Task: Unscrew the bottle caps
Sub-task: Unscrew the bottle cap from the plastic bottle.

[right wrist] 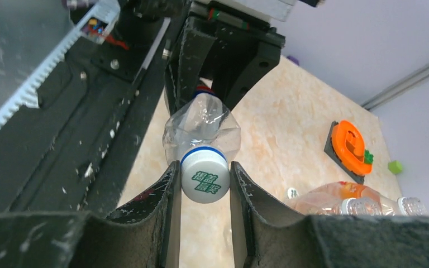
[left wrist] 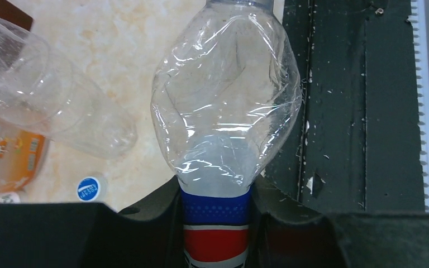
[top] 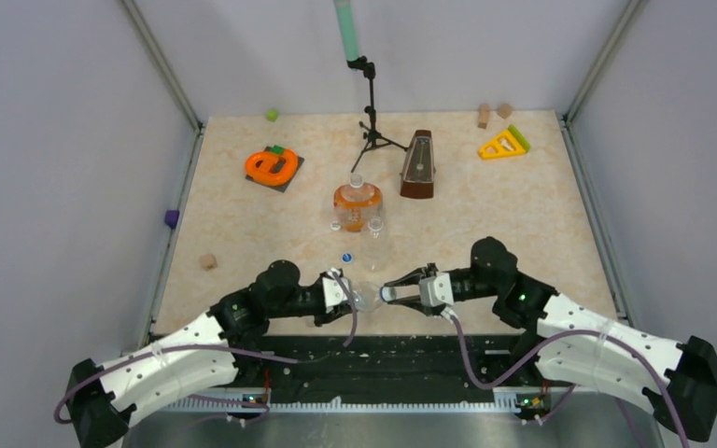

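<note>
A crumpled clear bottle with a blue and red label (left wrist: 226, 100) hangs level over the table's near edge (top: 366, 296). My left gripper (left wrist: 217, 206) is shut on its labelled lower body (top: 344, 291). Its white bottle cap (right wrist: 204, 177), printed with green characters, sits squeezed between the two fingers of my right gripper (right wrist: 204, 167), which meets the neck from the right (top: 387, 293). A blue bottle cap (top: 346, 258) lies loose on the table (left wrist: 88, 188). Behind it stand the squat orange bottle (top: 357, 203) and a plain clear bottle (top: 374, 238).
A brown metronome (top: 417, 165) and a black stand (top: 371, 112) sit behind the bottles. An orange ring toy (top: 272, 166) is at the back left, a yellow triangle (top: 503, 144) and wooden blocks (top: 495, 113) at the back right. One block (top: 208, 262) lies near left.
</note>
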Controlling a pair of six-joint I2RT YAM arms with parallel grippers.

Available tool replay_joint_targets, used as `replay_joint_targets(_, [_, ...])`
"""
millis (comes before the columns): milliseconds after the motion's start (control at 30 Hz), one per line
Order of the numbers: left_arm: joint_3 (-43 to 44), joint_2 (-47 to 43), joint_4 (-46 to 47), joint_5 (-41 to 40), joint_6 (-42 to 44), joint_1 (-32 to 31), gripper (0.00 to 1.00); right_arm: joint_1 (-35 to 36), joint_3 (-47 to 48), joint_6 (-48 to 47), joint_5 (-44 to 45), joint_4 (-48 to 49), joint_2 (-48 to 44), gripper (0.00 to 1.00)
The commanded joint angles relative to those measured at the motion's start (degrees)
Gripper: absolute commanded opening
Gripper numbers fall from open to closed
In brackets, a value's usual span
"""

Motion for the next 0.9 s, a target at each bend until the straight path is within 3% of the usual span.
replay_joint_targets(0, [5.04, 2.13, 4.52, 11.65, -4.65, 1.98, 0.0, 0.01, 5.9, -16.1, 2.17, -12.13, 2.56, 0.0])
replay_joint_targets(167, [3.71, 1.19, 6.09, 12.16, -5.76, 2.96, 0.0, -0.02, 4.7, -16.66, 2.46, -12.06, 1.58, 0.0])
replay_joint_targets(333, [3.83, -0.24, 4.95, 9.4, -5.34, 3.02, 0.0, 0.04, 0.44, -12.15, 3.83, -2.58, -1.18, 0.06])
replay_joint_targets(600, [4.7, 1.38, 3.82, 6.56, -4.67, 2.98, 0.0, 0.02, -4.0, -7.42, 4.49, 4.75, -5.64, 0.49])
replay_joint_targets(867, [4.9, 0.97, 3.06, 3.35, -4.05, 2.98, 0.0, 0.0, -7.93, -0.55, 8.67, 11.96, -8.23, 0.53])
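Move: The white cap of the crumpled plastic bottle is already between the right hand's fingertips, within about 1 cm of its hand point. From the left hand, which grips the bottle's label, that cap lies some 9 cm to the right, 1 cm ahead and 3 cm lower. From the right hand, the clear bottle stands about 15 cm ahead, 4 cm left, its middle 6 cm lower; the loose blue cap is 17 cm ahead, 10 cm left, 16 cm down. The white cap, already pinched, gets only the tail of a twist: the right wrist rolls its top back some 10 degrees while the left, keeping its grip, rolls about 5 the other way, both hands dipping about 1 cm and recovering. Then the right fingers open and let go of the cap, easing 1.5 cm to the right and about 1 cm forward, as the left hand lifts the bottle about 2 cm. ##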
